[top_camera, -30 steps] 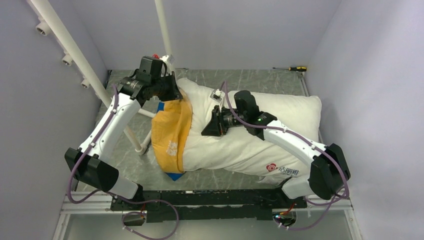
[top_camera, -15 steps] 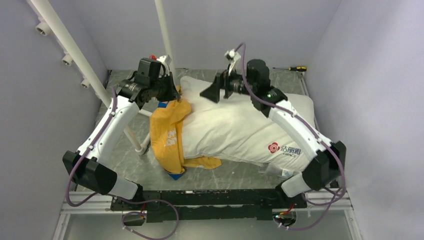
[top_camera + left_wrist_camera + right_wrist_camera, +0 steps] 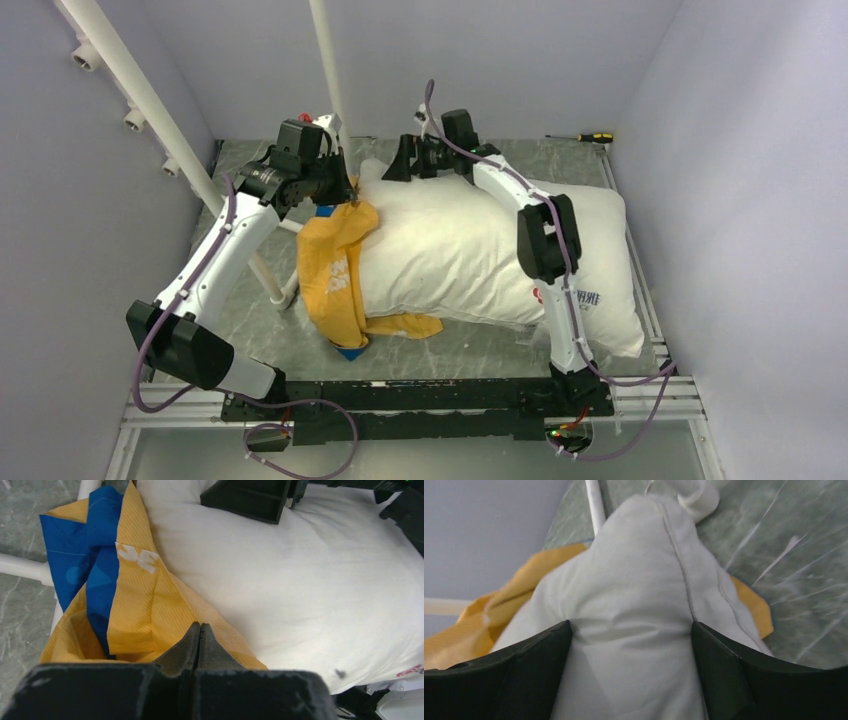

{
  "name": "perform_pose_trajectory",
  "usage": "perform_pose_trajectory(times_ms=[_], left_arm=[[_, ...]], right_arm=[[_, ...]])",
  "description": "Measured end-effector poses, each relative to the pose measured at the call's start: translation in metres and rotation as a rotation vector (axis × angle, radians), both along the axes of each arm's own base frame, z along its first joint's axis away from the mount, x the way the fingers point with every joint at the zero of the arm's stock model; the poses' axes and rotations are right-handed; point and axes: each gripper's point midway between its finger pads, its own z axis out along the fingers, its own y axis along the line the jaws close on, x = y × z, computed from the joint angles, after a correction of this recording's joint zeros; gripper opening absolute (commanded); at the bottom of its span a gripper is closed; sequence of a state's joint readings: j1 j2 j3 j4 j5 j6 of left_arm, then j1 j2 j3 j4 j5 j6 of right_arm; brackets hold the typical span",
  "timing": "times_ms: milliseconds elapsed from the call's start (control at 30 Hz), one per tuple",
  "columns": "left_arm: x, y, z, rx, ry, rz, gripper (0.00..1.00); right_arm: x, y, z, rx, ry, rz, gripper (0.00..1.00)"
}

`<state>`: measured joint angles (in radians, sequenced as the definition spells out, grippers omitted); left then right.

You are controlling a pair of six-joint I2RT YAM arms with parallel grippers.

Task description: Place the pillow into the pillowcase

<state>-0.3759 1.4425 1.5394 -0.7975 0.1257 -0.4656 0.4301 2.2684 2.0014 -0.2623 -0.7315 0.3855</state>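
The plump white pillow [image 3: 450, 250] lies across the table, its red logo near the right arm. The yellow-orange and blue pillowcase [image 3: 335, 265] is bunched over the pillow's left end. My left gripper [image 3: 350, 195] is shut on a yellow fold of the pillowcase [image 3: 140, 605], with the jaw tips [image 3: 200, 626] pressed together right beside the pillow [image 3: 310, 590]. My right gripper [image 3: 400, 160] is open at the pillow's far left corner. In the right wrist view the piped corner of the pillow [image 3: 639, 595] bulges between the spread fingers of that gripper [image 3: 631, 630].
A white pipe frame [image 3: 270, 275] stands at the left beside the pillowcase, and a vertical white pole [image 3: 325, 60] rises behind it. A screwdriver [image 3: 585, 137] lies at the back right. Grey walls close in on three sides of the marble table [image 3: 480, 350].
My right gripper opened and swung from the pillow's middle up to its far left corner. The pillow shifted and a yellow flap slid out underneath. The left gripper kept its hold.
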Motion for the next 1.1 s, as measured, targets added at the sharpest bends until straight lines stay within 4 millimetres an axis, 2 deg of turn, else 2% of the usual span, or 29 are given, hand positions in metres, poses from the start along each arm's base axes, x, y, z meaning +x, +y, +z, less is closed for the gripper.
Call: perform_pose_trajectory(times_ms=[33,67,100,167,200,367,433,567,633,700,767,867,1000,1100], left_arm=[[0.001,0.003,-0.003,0.008,0.002,0.009,0.0],[0.001,0.003,-0.004,0.01,0.004,0.011,0.0],[0.001,0.005,-0.006,0.014,0.006,0.018,0.0],[0.002,0.009,-0.01,0.018,0.013,0.029,0.0],[0.003,0.011,-0.011,0.02,0.016,0.035,0.0],[0.009,0.018,-0.009,0.016,0.006,0.058,0.0],[0.012,0.022,-0.008,0.015,-0.006,0.07,0.0],[0.019,0.029,-0.005,0.016,-0.028,0.097,0.0],[0.022,0.032,-0.003,0.017,-0.037,0.107,0.0],[0.023,0.035,-0.002,0.013,-0.056,0.108,0.0],[0.021,0.036,-0.001,0.004,-0.077,0.097,0.0],[0.016,0.031,0.006,-0.025,-0.12,0.053,0.0],[0.009,0.017,0.031,-0.1,-0.199,-0.03,0.0],[-0.001,0.007,0.055,-0.157,-0.265,-0.092,0.0]], right_arm=[[-0.004,0.004,-0.015,0.017,0.058,0.029,0.74],[-0.007,0.006,-0.024,0.032,0.098,0.052,0.56],[-0.011,0.007,-0.028,0.044,0.124,0.07,0.35],[-0.018,0.007,-0.03,0.074,0.159,0.108,0.03],[-0.021,0.006,-0.026,0.087,0.162,0.124,0.0],[-0.053,-0.007,-0.008,0.109,0.171,0.17,0.0],[-0.07,-0.011,0.01,0.115,0.14,0.191,0.0],[-0.11,-0.019,0.059,0.145,0.058,0.252,0.0],[-0.128,-0.022,0.075,0.153,0.019,0.275,0.0],[-0.144,-0.023,0.084,0.152,-0.003,0.299,0.0],[-0.154,-0.022,0.084,0.138,-0.019,0.317,0.0],[-0.167,-0.014,0.075,0.099,-0.023,0.341,0.0],[-0.187,0.001,0.063,0.058,-0.016,0.387,0.0],[-0.195,0.008,0.063,0.049,-0.021,0.414,0.0]])
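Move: The pillow's far-left corner lies between and under the right hand's open fingers, about 3 cm to its left and 4 cm below. From that hand the yellow pillowcase's middle is some 12 cm left, 18 cm back and 10 cm lower. From the left hand, which already pinches the pillowcase's rim, the corner is roughly 5 cm to the right, 5 cm ahead and 12 cm below. The right hand dips, pinches the pillow's far-left corner and drags it back about 20 cm, rising some 6. ##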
